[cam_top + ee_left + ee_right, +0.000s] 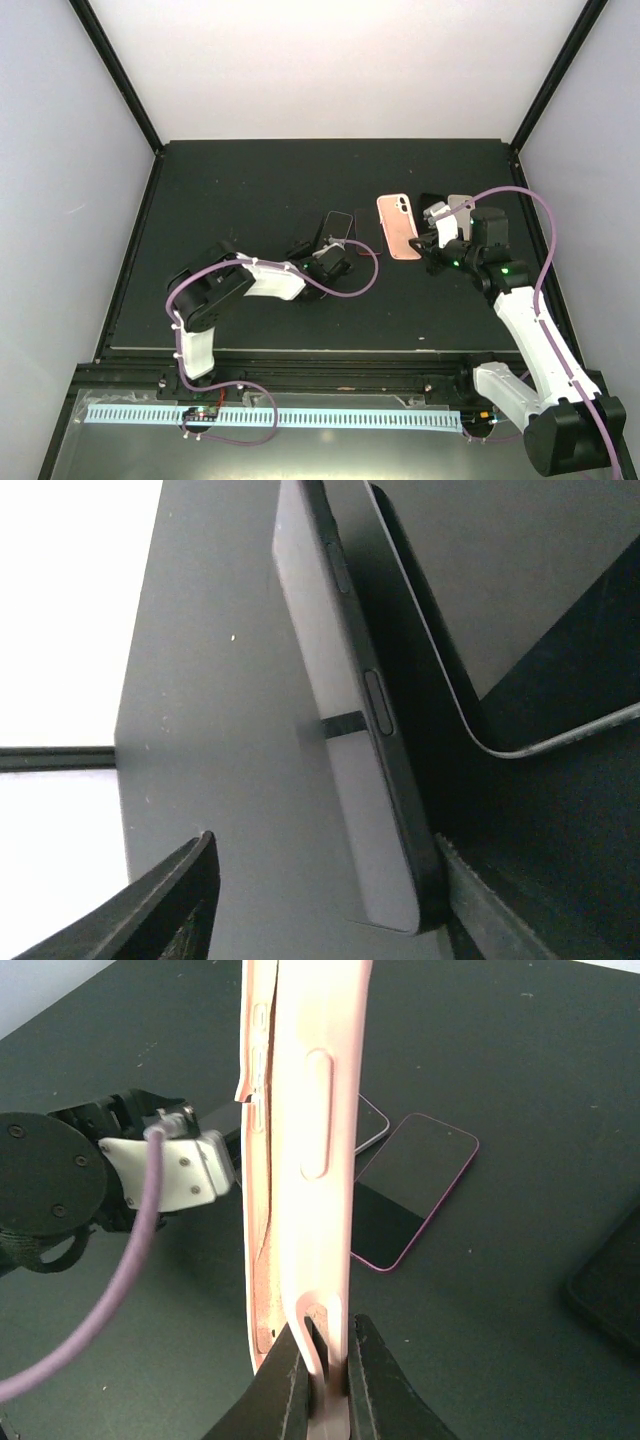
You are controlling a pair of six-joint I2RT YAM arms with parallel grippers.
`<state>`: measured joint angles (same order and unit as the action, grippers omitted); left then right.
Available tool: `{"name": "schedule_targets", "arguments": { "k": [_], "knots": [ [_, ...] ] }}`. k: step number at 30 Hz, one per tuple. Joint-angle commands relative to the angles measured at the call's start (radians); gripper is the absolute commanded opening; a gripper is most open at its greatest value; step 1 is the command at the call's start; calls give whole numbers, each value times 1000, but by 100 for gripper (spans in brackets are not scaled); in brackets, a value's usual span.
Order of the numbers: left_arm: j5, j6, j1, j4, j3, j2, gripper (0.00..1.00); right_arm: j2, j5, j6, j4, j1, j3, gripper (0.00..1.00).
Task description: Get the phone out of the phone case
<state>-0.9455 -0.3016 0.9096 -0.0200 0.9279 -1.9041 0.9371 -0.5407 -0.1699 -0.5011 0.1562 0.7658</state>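
Observation:
The pink phone case (pixel 398 226) hangs upright over the table's right half, and its hollow inside (pixel 262 1210) shows with nothing in it. My right gripper (pixel 330 1335) is shut on the case's lower rim, seen from above at the case's right side (pixel 426 246). The phone (pixel 340 770), grey-backed with a dark edge and side buttons, is left of the case (pixel 338 226). My left gripper (pixel 325 845) is open round its near end. The right finger (pixel 480 900) touches the phone's edge, and the left finger (pixel 180 900) stands well off it.
A dark phone with a purple rim (pixel 415 1185) lies flat behind the case. Two more phones (pixel 432 204) (pixel 458 204) lie at the back right. A dark flat object (pixel 610 1280) shows at the right edge. The left arm's purple cable (pixel 362 282) loops over the mat.

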Motion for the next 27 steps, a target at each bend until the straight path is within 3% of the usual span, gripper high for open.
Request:
{"name": "schedule_targets", "arguments": {
  "k": [1, 8, 14, 22, 27],
  "knots": [
    [7, 60, -3, -40, 26, 70, 65, -10, 34, 2, 22, 0, -2, 1],
    [31, 83, -4, -67, 34, 88, 79, 9, 32, 0, 17, -1, 3, 1],
    [81, 148, -5, -169, 39, 140, 98, 11, 26, 1, 15, 0, 6, 1],
    [124, 310, -1, -357, 89, 242, 99, 29, 36, 21, 22, 0, 7, 1],
    [80, 524, 64, -552, 114, 499, 97, 63, 122, 63, 29, -2, 19, 1]
  ]
}}
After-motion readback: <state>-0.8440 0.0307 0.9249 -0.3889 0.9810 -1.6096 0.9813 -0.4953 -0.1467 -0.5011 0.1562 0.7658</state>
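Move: The black phone, tilted up on its long edge by the left hand's right finger, has its middle about 5 cm ahead of that hand, 4 cm to its right and 2 cm below. The silver-edged phone lies flat some 6 cm ahead and 10 cm to the left hand's right, with the red-edged phone 8 cm farther right, level with it. From the right hand, the black phone is roughly 22 cm left, 9 cm ahead and 18 cm down. The black phone is let go as the left fingers spread from half to fully open, the hand lifting only 1 or 2 cm at first. The left hand then climbs faster off the table, about 7.5 cm up in all and some 3 cm back, rolling nearly 20 degrees with its left side sinking. The right hand keeps its pinch on the pink case, sinking slightly at the end. ##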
